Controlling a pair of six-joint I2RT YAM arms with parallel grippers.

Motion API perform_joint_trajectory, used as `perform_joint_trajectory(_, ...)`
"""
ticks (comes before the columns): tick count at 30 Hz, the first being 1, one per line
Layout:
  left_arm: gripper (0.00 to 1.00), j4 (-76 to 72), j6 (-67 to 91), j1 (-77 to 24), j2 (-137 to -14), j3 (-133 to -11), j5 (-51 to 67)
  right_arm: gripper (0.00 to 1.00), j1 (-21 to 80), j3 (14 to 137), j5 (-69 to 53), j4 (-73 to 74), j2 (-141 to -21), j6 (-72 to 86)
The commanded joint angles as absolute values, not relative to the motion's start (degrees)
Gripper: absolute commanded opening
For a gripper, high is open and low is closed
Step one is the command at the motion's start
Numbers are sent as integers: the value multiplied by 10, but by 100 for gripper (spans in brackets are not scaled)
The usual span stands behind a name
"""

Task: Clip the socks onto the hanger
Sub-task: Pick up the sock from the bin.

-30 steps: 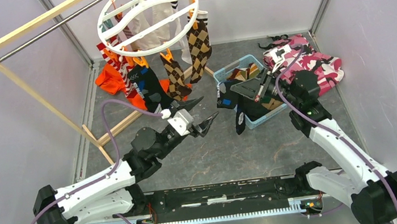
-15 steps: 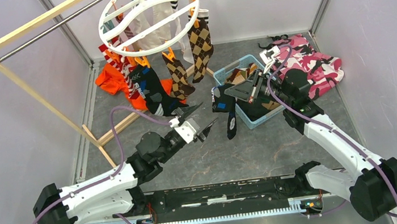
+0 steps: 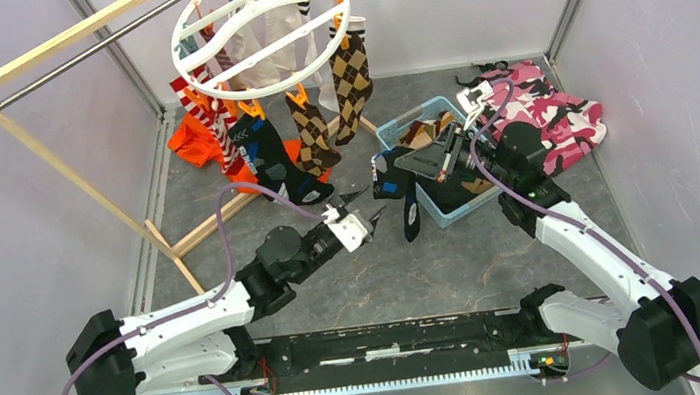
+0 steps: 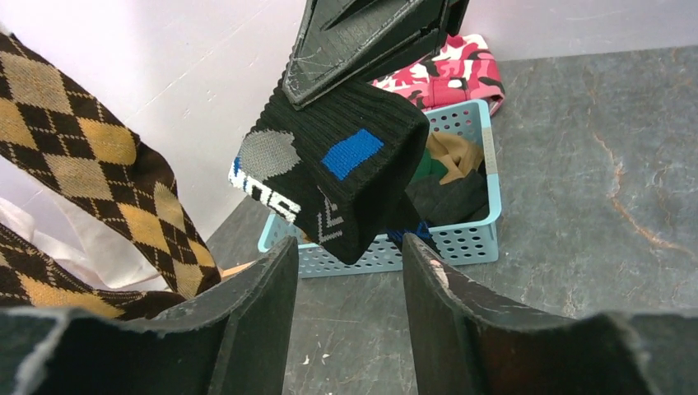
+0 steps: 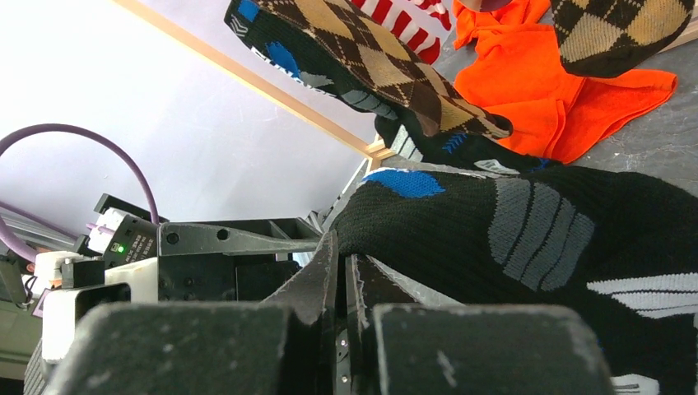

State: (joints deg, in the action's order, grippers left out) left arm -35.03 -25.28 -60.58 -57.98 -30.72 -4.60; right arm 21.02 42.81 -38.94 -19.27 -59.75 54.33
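Note:
My right gripper (image 3: 400, 164) is shut on the cuff of a black sock with a blue patch (image 3: 409, 212), which dangles in the air left of the basket. In the right wrist view the shut gripper (image 5: 342, 247) pinches that sock (image 5: 510, 230). The left gripper (image 3: 369, 209) is open, pointing at the hanging sock from the left. In the left wrist view the sock (image 4: 346, 164) hangs just beyond the gripper (image 4: 348, 247), its tip level with the fingertips. The white ring hanger (image 3: 204, 26) hangs at the back with argyle (image 3: 351, 76), black (image 3: 271, 157) and red-striped socks (image 3: 196, 103) clipped on.
A blue basket (image 3: 413, 112) holding more socks sits under my right arm. Pink camouflage cloth (image 3: 563, 116) lies at the back right, and an orange garment (image 3: 190, 142) under the hanger. A wooden rack (image 3: 48, 154) stands on the left.
My right gripper held the black sock out over the basket's left edge, barely moving. The left gripper moved down and its jaws narrowed.

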Motion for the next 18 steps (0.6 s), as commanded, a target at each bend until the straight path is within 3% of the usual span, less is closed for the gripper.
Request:
perform_joint_trajectory(1,54,-379,-290,-608,-589,-338,-60,0,214,426,-392,-233,-592,554)
perform_joint_trajectory(7,52,-398,-293,-608,-609,-348,-59,0,215,424,-391,-233,-592,555)
perform_joint_trajectory(13,36,-397,-292,-608,-625,-356,-67,0,216,425,-392,-233,-592,554)
perform_joint_trajectory(18,3,-379,-283,-609,-621,-365,-78,0,216,423,-392,-233,-592,551)
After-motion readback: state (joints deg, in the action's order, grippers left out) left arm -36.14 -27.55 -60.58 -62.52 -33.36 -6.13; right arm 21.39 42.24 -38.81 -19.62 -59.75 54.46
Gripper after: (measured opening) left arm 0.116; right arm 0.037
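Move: The loose fold of the black sock hangs just off the left fingertips, about 3 cm farther forward, 4 cm to the right and a touch higher. The right fingers, already pinching the sock, are some 6 cm ahead and 6 cm right of the left hand. The bin sits about 7 cm ahead, 18 cm right and 25 cm below; a hanging argyle sock is 10 cm ahead, 8 cm left. From the right hand, the fold lies 3 cm back, 2 cm left and slightly below. The left hand eases about 1.5 cm forward-right and pinches the sock's lower corner; the right keeps its hold. ##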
